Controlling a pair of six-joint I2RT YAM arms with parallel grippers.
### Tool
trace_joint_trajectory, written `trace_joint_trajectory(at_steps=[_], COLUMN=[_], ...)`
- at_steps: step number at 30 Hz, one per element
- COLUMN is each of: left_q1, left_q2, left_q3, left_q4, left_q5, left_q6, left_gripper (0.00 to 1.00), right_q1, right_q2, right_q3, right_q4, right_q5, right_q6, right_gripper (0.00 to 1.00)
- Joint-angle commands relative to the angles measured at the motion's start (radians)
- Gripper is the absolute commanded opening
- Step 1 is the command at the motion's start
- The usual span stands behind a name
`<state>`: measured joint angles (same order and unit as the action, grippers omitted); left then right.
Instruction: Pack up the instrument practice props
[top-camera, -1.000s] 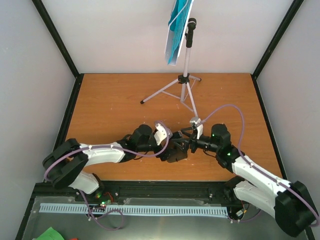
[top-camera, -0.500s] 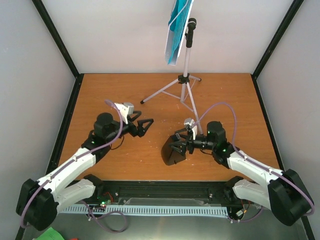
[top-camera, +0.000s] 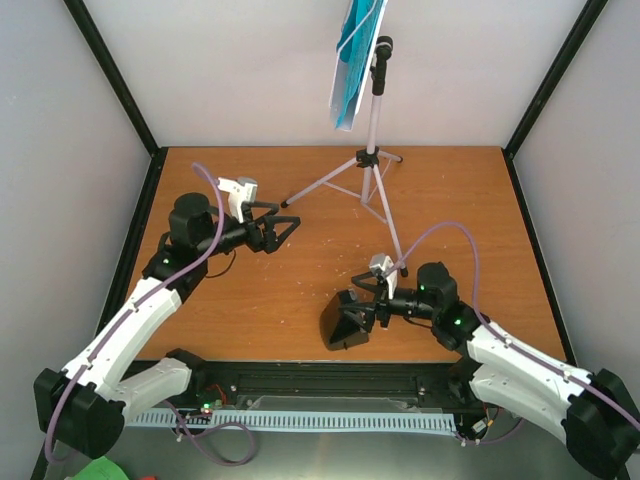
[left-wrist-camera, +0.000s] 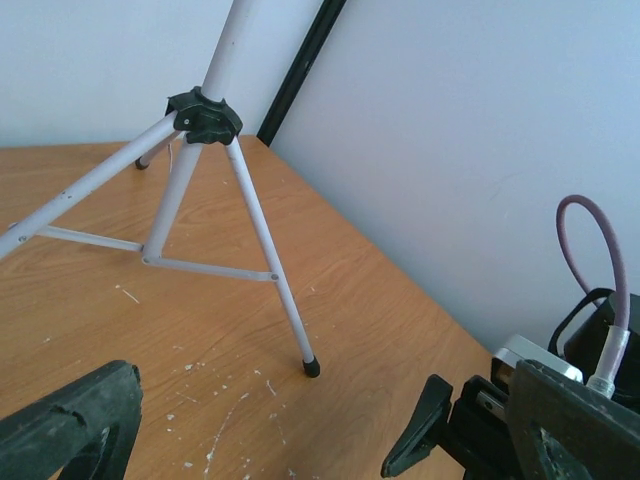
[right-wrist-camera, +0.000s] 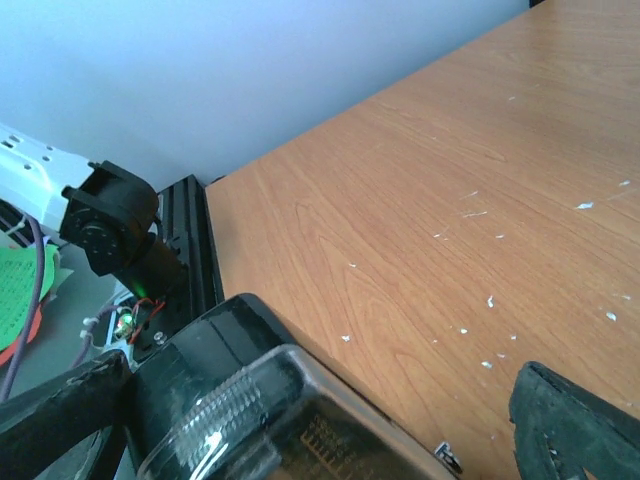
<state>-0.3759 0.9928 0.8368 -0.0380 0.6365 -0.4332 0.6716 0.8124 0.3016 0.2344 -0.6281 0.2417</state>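
The grey tripod music stand (top-camera: 372, 160) stands at the back of the table, its cyan sheet-music pages (top-camera: 350, 60) on the tray up high. In the left wrist view its hub (left-wrist-camera: 205, 115) and one rubber foot (left-wrist-camera: 312, 367) show ahead. My left gripper (top-camera: 288, 230) (left-wrist-camera: 325, 440) hangs open left of the tripod, holding nothing. The black metronome (top-camera: 343, 327) (right-wrist-camera: 250, 400) sits near the front edge. My right gripper (top-camera: 362, 306) (right-wrist-camera: 320, 430) is open around it, the metronome close to one finger (right-wrist-camera: 60, 420), bare wood before the other (right-wrist-camera: 580, 430).
The table (top-camera: 250, 300) is orange wood flecked with white, boxed in by white walls and black corner posts (top-camera: 120, 90). A black rail (right-wrist-camera: 190, 250) runs along the near edge. The right arm's wrist and purple cable (left-wrist-camera: 600, 300) show at the right of the left wrist view.
My left arm has swung out from the table's middle to the left and back, near the tripod. The right gripper and the metronome have shifted slightly toward the near edge.
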Motion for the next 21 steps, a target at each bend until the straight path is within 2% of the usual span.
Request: trace_joint_trajectory(at_steps=[1,6,9,12,14,19,21], left_q1=[0.011,0.012,0.019,0.028,0.029,0.032,0.037], left_q2=[-0.004,-0.012,-0.011,-0.004,0.001,-0.001,-0.005], left_q3=[0.072,0.109,0.119,0.108,0.095,0.072,0.068], left_q4=[-0.098,-0.175,-0.205,-0.202,-0.189,-0.186,-0.191], left_q5=[0.013,-0.034,-0.104,-0.148,-0.166,-0.227,-0.261], left_q6=[0.069,0.172,0.24,0.275,0.285,0.306,0.313], left_gripper=[0.99,0.99,1.0,1.0,0.99,0.99,0.99], right_q1=[0.005,0.028,0.057,0.089,0.117,0.213,0.248], right_q2=[0.111,0.218,0.242,0.26,0.272,0.33,0.37], right_q3=[0.064,0.105,0.122,0.111,0.11,0.141,0.166], right_q4=[0.068,0.088,0.041,0.063,0.083,0.194,0.248], right_q5=[-0.026,-0.126,-0.132,-0.085,-0.004,0.308,0.416], right_q6=[-0.1,-0.126,-0.149,-0.147,-0.147,-0.11,-0.09], right_gripper=[1.0,0.99,0.89,0.77,0.72,0.58,0.57])
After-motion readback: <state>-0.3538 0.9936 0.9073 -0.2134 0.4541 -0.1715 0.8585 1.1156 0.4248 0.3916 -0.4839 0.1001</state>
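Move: Just back and to the left of the right hand is the metronome, its middle some 4 cm back, 4 cm left and 7 cm below. The foot of the music stand's nearest leg lies about 10 cm ahead of that hand and 10 cm to its right, roughly 17 cm down. From the left hand, the metronome is about 17 cm back, 13 cm to the right and 20 cm below. Reaching left about 6 cm with a shallow dip, the right hand brings its wide-open fingers around the upper part of the metronome and closes them to a little over half, pinching it from its forward and back sides. Meanwhile the empty left hand, still wide open, eases some 3 cm left and forward, away from the metronome, rolling roughly 15 degrees. ##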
